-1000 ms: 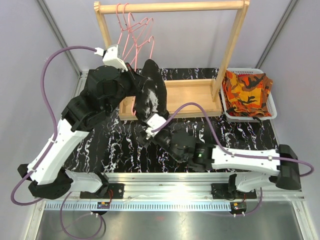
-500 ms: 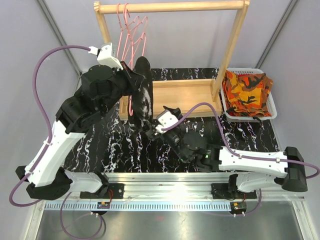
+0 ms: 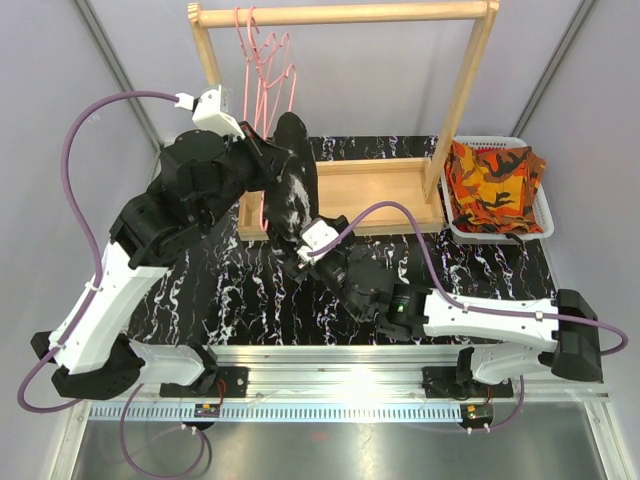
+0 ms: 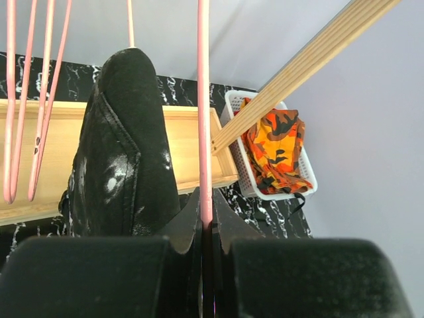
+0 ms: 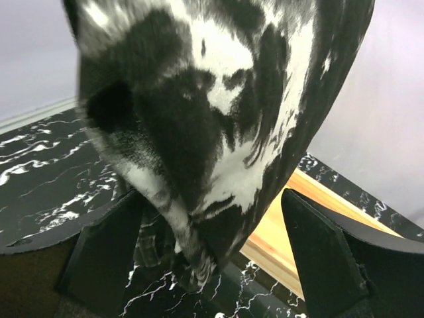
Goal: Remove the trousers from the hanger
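Note:
Black trousers with white speckles [image 3: 292, 180] hang from a pink hanger [image 3: 263, 205] above the rack's wooden base. My left gripper [image 4: 205, 215] is shut on that hanger's [image 4: 203, 99] wire, with the trousers [image 4: 126, 146] draped just left of it. My right gripper [image 3: 297, 256] is open at the trousers' lower end. In the right wrist view the cloth [image 5: 218, 119] hangs down between its two spread fingers [image 5: 106, 245], and its tip reaches the gap without being pinched. Orange-red-black camouflage trousers [image 3: 495, 185] lie in the white basket [image 3: 545, 215] at the right.
A wooden rack with a top rail [image 3: 340, 14] and a tray-like base [image 3: 375, 185] stands at the back. Several bare pink hangers [image 3: 262, 60] hang at the rail's left end. The tabletop [image 3: 250, 290] is black marble pattern.
My left arm has barely moved. My right gripper drew back to the right, then came in again under the trousers' lower end.

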Available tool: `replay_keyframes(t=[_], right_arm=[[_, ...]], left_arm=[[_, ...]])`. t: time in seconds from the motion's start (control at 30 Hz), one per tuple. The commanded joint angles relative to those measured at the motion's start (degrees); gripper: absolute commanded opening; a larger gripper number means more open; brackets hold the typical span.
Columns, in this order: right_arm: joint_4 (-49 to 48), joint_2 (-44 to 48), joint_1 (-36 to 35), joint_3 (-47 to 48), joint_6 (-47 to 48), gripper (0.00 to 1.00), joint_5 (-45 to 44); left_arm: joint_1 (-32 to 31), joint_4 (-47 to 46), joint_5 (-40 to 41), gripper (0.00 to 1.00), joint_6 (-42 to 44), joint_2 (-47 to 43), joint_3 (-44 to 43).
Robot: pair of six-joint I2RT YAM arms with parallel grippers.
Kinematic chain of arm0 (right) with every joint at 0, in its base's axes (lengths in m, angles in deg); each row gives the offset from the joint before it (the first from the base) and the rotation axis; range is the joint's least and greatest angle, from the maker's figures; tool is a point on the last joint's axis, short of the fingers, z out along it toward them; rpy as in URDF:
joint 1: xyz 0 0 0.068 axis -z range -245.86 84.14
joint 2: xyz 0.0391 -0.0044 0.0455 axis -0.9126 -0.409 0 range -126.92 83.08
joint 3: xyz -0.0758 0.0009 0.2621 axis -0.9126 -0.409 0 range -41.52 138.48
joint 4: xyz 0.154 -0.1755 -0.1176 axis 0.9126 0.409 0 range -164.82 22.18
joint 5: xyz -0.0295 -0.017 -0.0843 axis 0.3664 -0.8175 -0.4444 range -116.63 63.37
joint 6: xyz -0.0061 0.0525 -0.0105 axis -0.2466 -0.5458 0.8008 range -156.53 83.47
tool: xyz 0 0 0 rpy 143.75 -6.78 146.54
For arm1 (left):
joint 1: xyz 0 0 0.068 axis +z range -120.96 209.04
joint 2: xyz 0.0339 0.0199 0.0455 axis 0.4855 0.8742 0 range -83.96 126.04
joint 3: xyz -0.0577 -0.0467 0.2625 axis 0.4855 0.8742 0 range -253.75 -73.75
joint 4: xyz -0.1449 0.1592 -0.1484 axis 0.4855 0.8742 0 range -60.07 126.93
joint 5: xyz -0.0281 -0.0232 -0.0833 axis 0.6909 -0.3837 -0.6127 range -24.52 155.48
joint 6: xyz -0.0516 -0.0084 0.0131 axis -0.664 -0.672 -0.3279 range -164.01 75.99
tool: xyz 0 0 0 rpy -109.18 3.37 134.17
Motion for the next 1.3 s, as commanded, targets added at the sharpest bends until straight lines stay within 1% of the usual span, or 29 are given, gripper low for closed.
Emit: replay_keyframes(t=[0.0,0.03,0.07,0.17,0.2,0.27,0.3,0.4,0.43,0.5,0.53,0.67,0.77,0.83,0.9,0.97,1.0,1.03,1.1,1.13,1.2,1.23,1.27], right_arm=[[-8.61,-1.54,0.27,0.32,2.63,0.91,-5.64],[-10.81,-1.98,0.27,-0.3,4.04,0.91,-6.88],[-15.35,-2.24,0.27,-1.52,5.45,0.89,-8.02],[-16.89,-3.82,0.36,-1.45,8.44,0.88,-7.42],[-17.59,-5.05,0.36,-1.36,10.36,0.85,-7.59],[-22.93,-6.28,0.36,-2.06,13.27,0.83,-8.99],[-24.7,-7.25,0.45,-2.41,15.2,0.81,-9.09],[-28.31,-8.22,0.89,-3.73,17.14,0.78,-8.03],[-32.58,-8.74,0.89,-4.69,18.19,0.78,-8.29],[-36.74,-10.58,0.98,-5.49,21.52,0.78,-9.7],[-40.5,-10.94,0.97,-6.36,22.33,0.78,-9.88],[-45.27,-12.7,0.97,-8.39,21.72,0.78,-7.34],[-51.23,-14.89,1.06,-7.17,26.0,0.79,-8.55],[-53.0,-15.69,1.24,-6.38,28.3,0.79,-8.65],[-53.8,-15.78,1.94,-5.49,29.97,0.78,-8.56],[-51.36,-14.39,2.29,-4.18,28.85,0.78,-6.81],[-49.52,-13.59,2.55,-3.39,27.97,0.78,-6.11],[-45.41,-12.8,2.82,-2.25,27.18,0.78,-5.23],[-41.96,-10.18,3.43,-1.1,24.64,0.77,-2.76],[-40.11,-9.37,4.04,-0.4,23.92,0.66,-2.41],[-37.74,-6.21,4.75,-0.22,21.47,0.62,-0.48],[-33.2,-4.9,5.45,0.22,20.32,0.62,1.18],[-31.24,-2.62,5.89,0.22,17.79,0.62,1.8]], left_arm=[[-0.41,-10.39,1.07,0.0,-0.77,-2.35,-4.44],[-0.5,-10.48,0.63,0.0,-0.77,-2.44,-4.44],[-0.5,-10.48,0.19,0.0,-1.03,-2.53,-4.71],[-0.76,-10.83,-1.74,0.0,-1.3,-2.79,-4.62],[-0.85,-11.0,-2.01,0.0,-1.39,-3.14,-4.27],[-1.11,-11.27,-2.53,0.0,-1.56,-3.23,-4.36],[-1.11,-11.35,-2.62,0.0,-1.65,-3.58,-4.36],[-1.38,-11.53,-2.97,0.0,-1.83,-3.93,-4.27],[-1.46,-11.7,-3.32,0.0,-1.83,-4.37,-4.18],[-1.46,-11.79,-3.5,0.0,-2.0,-4.55,-4.09],[-1.64,-11.88,-3.33,0.0,-2.09,-4.98,-3.92],[-1.73,-13.72,-4.11,0.0,-2.7,-5.95,-1.82],[-2.08,-13.9,-5.08,0.0,-2.97,-5.96,-1.02],[-2.34,-13.9,-5.35,0.0,-2.88,-6.04,-0.75],[-2.43,-13.64,-5.44,0.0,-2.79,-5.87,-0.4],[-2.43,-13.03,-6.22,0.0,-2.36,-5.52,-0.4],[-2.52,-12.68,-6.4,0.0,-2.35,-5.25,-0.49],[-2.52,-12.5,-6.66,0.0,-2.18,-5.17,-0.32],[-2.52,-11.97,-6.75,0.0,-1.83,-5.08,0.04],[-2.52,-11.88,-6.58,0.0,-1.57,-5.16,0.65],[-2.52,-11.53,-6.4,0.0,-1.21,-5.34,1.09],[-2.52,-11.27,-6.14,0.0,-0.69,-5.43,1.01],[-2.52,-10.92,-6.05,0.0,-0.42,-5.34,0.83]])
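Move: The left gripper is already shut on a wire of the pink hanger carrying the black trousers. Their middle is about 6 cm ahead of it and 8 cm below. The empty pink hangers hang roughly 13 cm ahead of it, 4 cm left and 5 cm up. From the open right gripper, the trousers' middle is some 6 cm ahead, 4 cm left and 6 cm higher, while the rack's wooden tray lies about 20 cm ahead, 8 cm right and 30 cm down. Push the right gripper forward about 4 cm along the lower part of the black trousers, dipping a little before scooping upward to finish some 4 cm higher. Tip its fingers up about 20 degrees, swing them slightly clockwise, and close them partway against the cloth. Meanwhile keep the left fingers shut on the hanger, drawing it back about 3 cm and slightly up. ##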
